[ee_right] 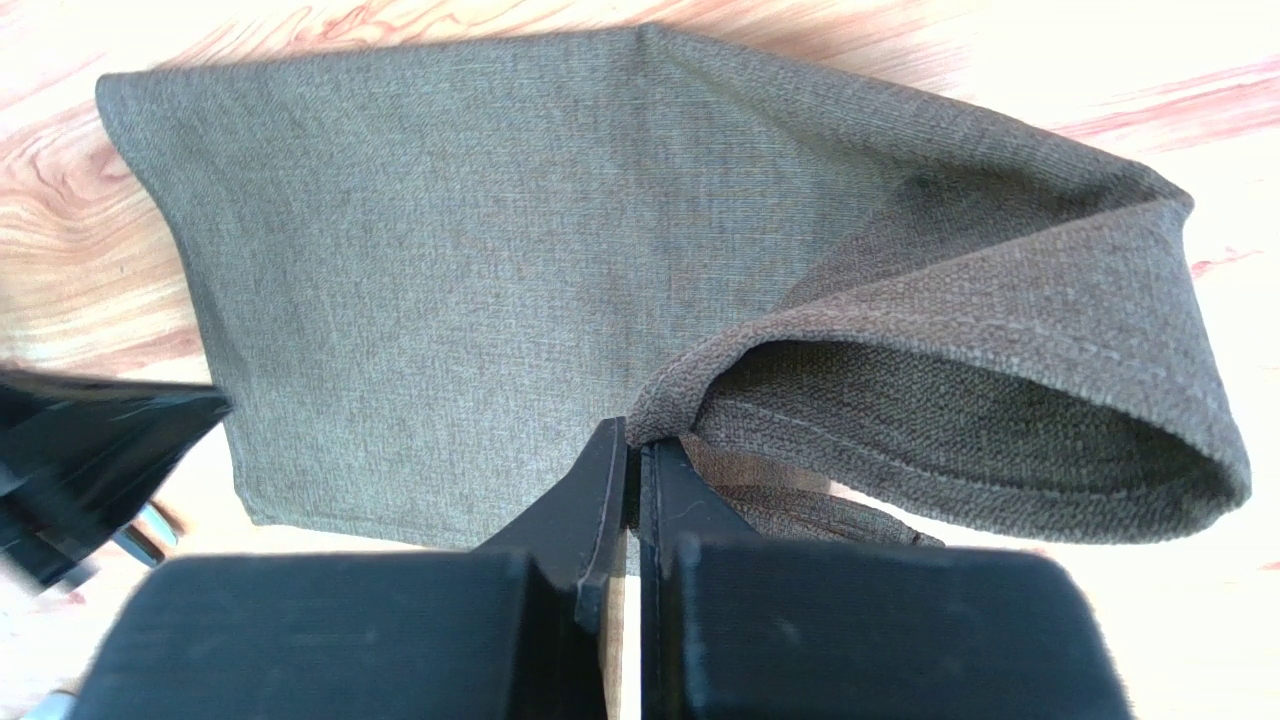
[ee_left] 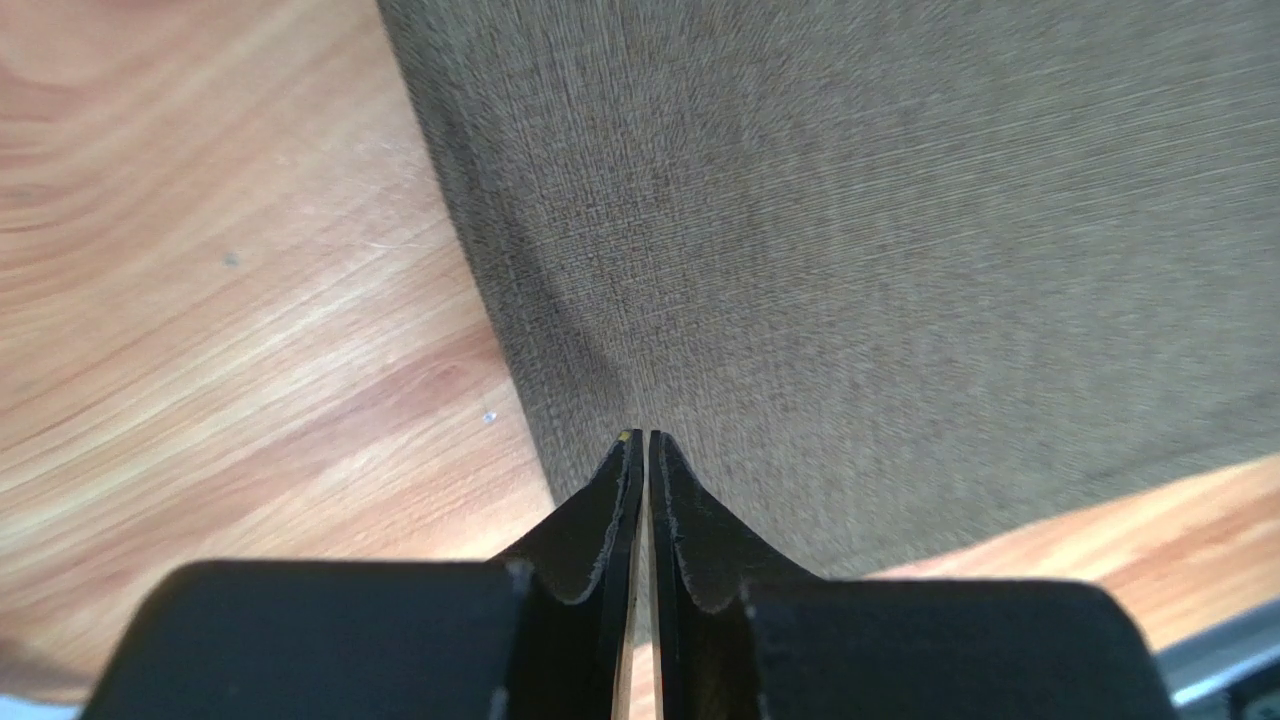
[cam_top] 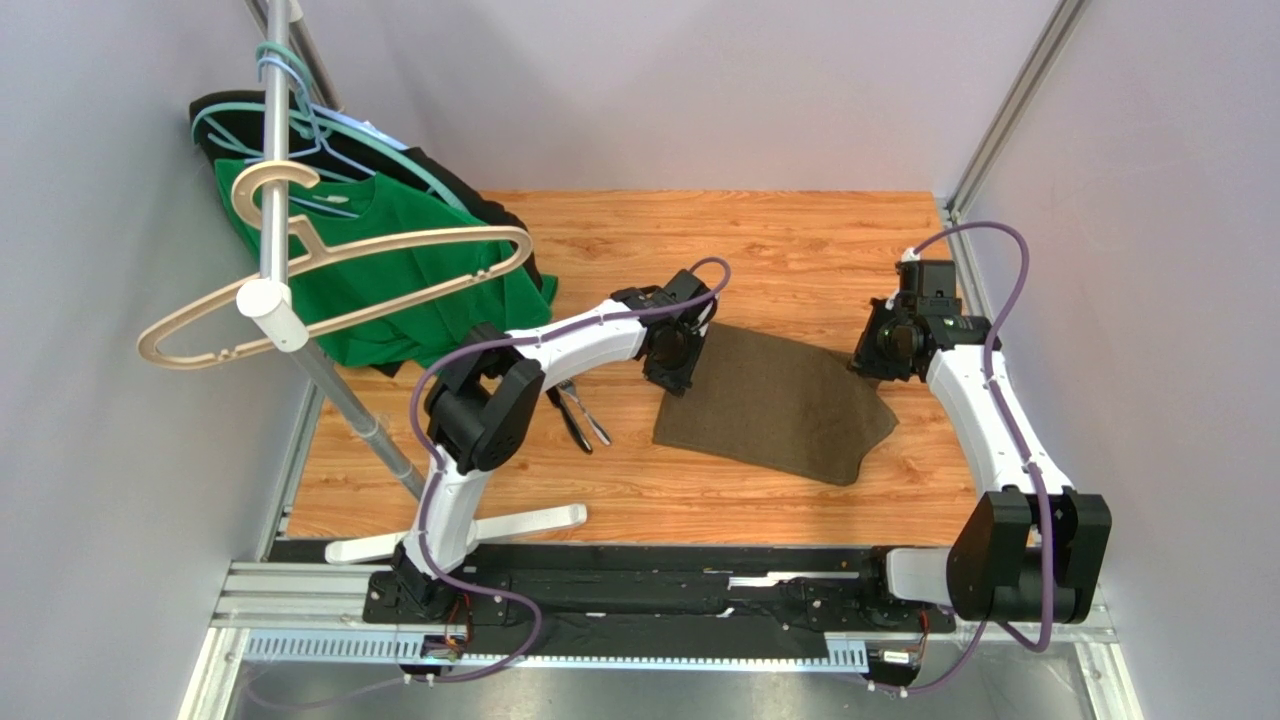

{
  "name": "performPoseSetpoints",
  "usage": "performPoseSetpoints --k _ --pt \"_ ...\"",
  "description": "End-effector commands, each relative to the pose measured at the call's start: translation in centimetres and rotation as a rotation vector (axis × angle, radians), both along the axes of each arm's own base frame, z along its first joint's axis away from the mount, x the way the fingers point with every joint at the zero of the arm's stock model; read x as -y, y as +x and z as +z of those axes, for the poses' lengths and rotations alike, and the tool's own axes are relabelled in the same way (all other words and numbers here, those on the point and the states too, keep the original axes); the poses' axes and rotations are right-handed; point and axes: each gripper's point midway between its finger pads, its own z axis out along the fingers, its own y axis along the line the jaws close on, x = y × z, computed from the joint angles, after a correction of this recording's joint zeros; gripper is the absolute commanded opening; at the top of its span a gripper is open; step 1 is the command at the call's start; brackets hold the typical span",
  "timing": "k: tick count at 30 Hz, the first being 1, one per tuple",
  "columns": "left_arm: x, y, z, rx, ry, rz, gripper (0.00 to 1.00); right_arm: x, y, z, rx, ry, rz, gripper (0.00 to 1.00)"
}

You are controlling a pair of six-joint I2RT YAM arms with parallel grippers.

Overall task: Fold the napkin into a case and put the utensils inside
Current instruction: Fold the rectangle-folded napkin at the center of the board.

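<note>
The olive-brown napkin (cam_top: 774,402) lies spread on the wooden table, slanting from far left to near right. At its far left corner my left gripper (cam_top: 672,365) points down. In the left wrist view its jaws (ee_left: 648,438) are pressed together on the cloth (ee_left: 902,225), which creases up toward the tips. My right gripper (cam_top: 876,357) is shut on the far right corner. The right wrist view shows that corner (ee_right: 962,375) lifted and curled over in a loop at the tips (ee_right: 634,435). The dark-handled utensils (cam_top: 579,417) lie on the wood left of the napkin, under the left forearm.
A clothes rack pole (cam_top: 278,180) stands at the left with a green shirt (cam_top: 406,255), a black garment (cam_top: 451,183) and a beige hanger (cam_top: 331,285). The rack's white foot (cam_top: 466,528) rests near the table's front edge. Walls close in both sides.
</note>
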Motion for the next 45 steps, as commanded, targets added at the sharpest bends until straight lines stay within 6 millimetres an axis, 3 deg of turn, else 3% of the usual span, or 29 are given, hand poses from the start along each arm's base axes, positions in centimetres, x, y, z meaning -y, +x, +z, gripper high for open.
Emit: performPoseSetpoints --k 1,10,17,20,27,34,39,45 --pt "0.1 -0.2 -1.5 -0.020 0.024 -0.005 0.12 -0.5 1.0 2.0 0.077 -0.014 0.030 0.00" --pt "1.8 -2.1 -3.7 -0.122 -0.073 0.034 0.11 -6.7 2.0 3.0 0.087 0.048 0.162 0.00" --pt "1.5 -2.0 -2.9 -0.090 -0.085 0.040 0.11 -13.8 2.9 2.2 0.058 0.195 0.274 0.00" --pt "1.4 -2.2 -2.6 -0.086 -0.095 0.049 0.11 -15.5 3.7 1.6 0.045 0.209 0.299 0.00" --pt "0.8 -2.3 -1.7 -0.055 -0.120 0.075 0.11 -16.3 5.1 0.8 0.028 0.222 0.307 0.00" --pt "-0.5 -1.7 2.0 0.021 -0.156 0.092 0.11 -17.0 4.7 -0.7 -0.007 0.234 0.335 0.00" --pt "-2.2 -1.8 0.8 -0.008 -0.127 0.120 0.11 -17.7 4.1 -0.9 -0.016 0.235 0.365 0.00" --pt "-2.0 -2.1 -2.3 -0.067 -0.107 0.123 0.10 -19.4 3.5 -1.5 -0.038 0.247 0.387 0.00"
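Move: The right hand grips the napkin's lifted right end, and the napkin's left edge, where that end is being taken, lies about 26 cm to this hand's left, 3 cm ahead and 11 cm below. At the same depth, about 3 cm nearer the base than that edge's middle, the fork and knife lie some 43 and 46 cm to this hand's left. The left hand hovers almost over that same edge, its middle about 2 cm ahead, 1 cm left and 2 cm below. The right hand keeps its pinch on the lifted napkin end and carries it about 17 cm left over the lying cloth towards the left edge, quickly at first and then easing off, drifting some 3 cm forward and sinking about 2 cm while the wrist turns roughly 20 degrees counter-clockwise. The left hand, its fingers staying nearly shut, drops 2 cm to press on the cloth by the left edge, shifts a little right, then works back about 2 cm and left, rising slightly, to end right at the edge. ##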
